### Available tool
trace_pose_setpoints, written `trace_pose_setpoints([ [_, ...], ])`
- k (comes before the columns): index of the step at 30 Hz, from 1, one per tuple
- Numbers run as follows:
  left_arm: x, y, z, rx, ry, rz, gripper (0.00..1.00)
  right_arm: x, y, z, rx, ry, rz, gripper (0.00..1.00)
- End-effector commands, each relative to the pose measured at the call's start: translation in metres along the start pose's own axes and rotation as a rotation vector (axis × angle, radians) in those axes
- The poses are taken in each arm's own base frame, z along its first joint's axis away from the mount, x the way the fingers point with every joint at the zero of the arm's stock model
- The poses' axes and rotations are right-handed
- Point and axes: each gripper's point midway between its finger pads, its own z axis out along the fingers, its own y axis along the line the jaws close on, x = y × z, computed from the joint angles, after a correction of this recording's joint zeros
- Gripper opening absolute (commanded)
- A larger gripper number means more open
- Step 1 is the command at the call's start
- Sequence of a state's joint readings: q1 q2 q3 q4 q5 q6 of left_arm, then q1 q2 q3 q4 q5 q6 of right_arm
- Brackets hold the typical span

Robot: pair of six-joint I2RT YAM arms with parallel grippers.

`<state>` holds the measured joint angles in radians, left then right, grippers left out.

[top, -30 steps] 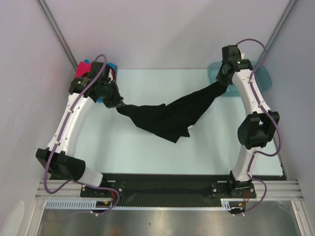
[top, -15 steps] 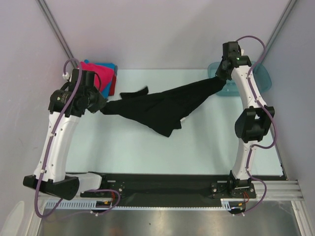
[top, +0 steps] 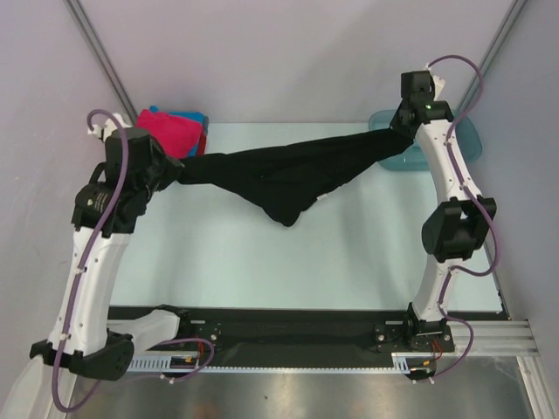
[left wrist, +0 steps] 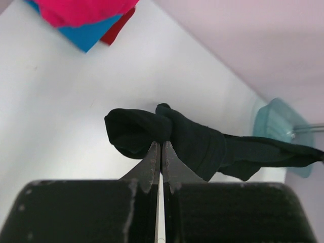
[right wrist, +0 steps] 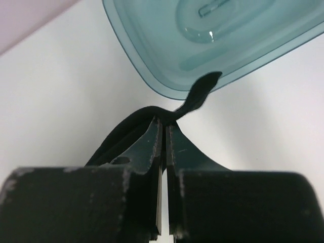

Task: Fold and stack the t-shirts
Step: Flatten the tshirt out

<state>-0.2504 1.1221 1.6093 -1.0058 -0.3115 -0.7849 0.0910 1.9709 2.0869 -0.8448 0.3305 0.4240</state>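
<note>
A black t-shirt (top: 279,175) hangs stretched in the air between my two grippers, sagging in the middle above the table. The left gripper (top: 179,170) is shut on its left end; in the left wrist view the bunched black cloth (left wrist: 167,134) sits at the closed tips of that gripper (left wrist: 161,144). At the far right my right gripper (top: 393,131) is shut on the other end, and the cloth (right wrist: 152,114) loops over the closed tips of it (right wrist: 164,121). Folded magenta-pink (top: 166,131), blue and red t-shirts lie stacked at the back left corner.
A translucent teal plastic basin (top: 467,140) stands at the back right, just beyond the right gripper; it also shows in the right wrist view (right wrist: 228,35). Grey walls close in on both sides. The pale table (top: 262,262) lies below the hanging shirt.
Both arms have lifted and pulled apart; the left gripper swung outward to the left. The black shirt has risen off the table and drawn nearly taut.
</note>
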Motion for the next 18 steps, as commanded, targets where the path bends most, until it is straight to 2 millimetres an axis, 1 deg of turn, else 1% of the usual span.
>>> trace_pose_setpoints([
  [1,-0.056,-0.016,-0.033,0.104,-0.239,-0.064,0.0,-0.08,-0.008,-0.062,-0.024,-0.307,0.083,0.0],
  [2,-0.066,-0.021,-0.041,0.13,-0.269,-0.063,0.0,-0.072,-0.011,-0.06,-0.015,-0.309,0.051,0.0],
  [3,-0.07,-0.024,-0.046,0.144,-0.283,-0.06,0.0,-0.097,-0.01,-0.086,-0.059,-0.417,0.084,0.0],
  [4,-0.076,-0.028,-0.051,0.166,-0.301,-0.048,0.0,-0.101,-0.009,-0.093,-0.079,-0.452,0.082,0.0],
  [5,-0.081,-0.033,-0.055,0.193,-0.316,-0.047,0.0,-0.093,-0.014,-0.088,-0.069,-0.454,0.047,0.0],
  [6,-0.083,-0.039,-0.06,0.226,-0.315,-0.047,0.01,-0.107,-0.016,-0.104,-0.089,-0.515,0.067,0.0],
  [8,-0.086,-0.048,-0.068,0.276,-0.32,-0.061,0.0,-0.111,-0.019,-0.11,-0.094,-0.525,0.059,0.0],
  [9,-0.085,-0.051,-0.07,0.295,-0.312,-0.065,0.0,-0.108,-0.024,-0.11,-0.081,-0.514,0.048,0.0],
  [10,-0.084,-0.054,-0.077,0.325,-0.301,-0.079,0.0,-0.111,-0.029,-0.116,-0.062,-0.528,0.056,0.0],
  [12,-0.079,-0.055,-0.083,0.345,-0.276,-0.083,0.0,-0.109,-0.035,-0.119,-0.044,-0.535,0.052,0.0],
  [13,-0.078,-0.057,-0.088,0.361,-0.263,-0.093,0.0,-0.113,-0.041,-0.126,-0.027,-0.551,0.057,0.0],
  [14,-0.074,-0.051,-0.093,0.349,-0.246,-0.095,0.0,-0.114,-0.044,-0.127,-0.017,-0.558,0.052,0.0],
  [15,-0.072,-0.05,-0.097,0.352,-0.236,-0.098,0.0,-0.118,-0.047,-0.131,-0.01,-0.573,0.051,0.0],
  [16,-0.071,-0.049,-0.102,0.361,-0.231,-0.1,0.0,-0.122,-0.055,-0.133,0.019,-0.586,0.045,0.0],
  [17,-0.064,-0.045,-0.105,0.357,-0.203,-0.107,0.0,-0.125,-0.059,-0.135,0.029,-0.595,0.044,0.0],
  [18,-0.062,-0.044,-0.109,0.365,-0.194,-0.11,0.0,-0.127,-0.063,-0.137,0.038,-0.604,0.045,0.0],
])
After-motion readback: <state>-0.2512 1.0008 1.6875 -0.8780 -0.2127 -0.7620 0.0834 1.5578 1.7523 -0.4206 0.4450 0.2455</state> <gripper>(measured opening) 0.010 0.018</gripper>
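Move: Hanging between the two shut grippers, the black t-shirt has its middle about 8 cm ahead of the left hand, 23 cm to its right and 12 cm lower. From the right hand that middle lies some 12 cm back, 33 cm left and 9 cm below. The folded shirt stack is roughly 32 cm ahead of the left hand, 15 cm left and 34 cm down; the teal bin sits about 10 cm ahead of the right hand, 7 cm right, 22 cm below. Lifting the t-shirt by its two ends, both hands sweep up off the table side together, quickly at first and then easing: the right by about 14 cm, also drawing back some 5 cm and edging right, the left by about 9 cm, drifting back a little late on. Both wrists tip the fingers up towards level, the right more, while the grippers stay shut on the cloth. ##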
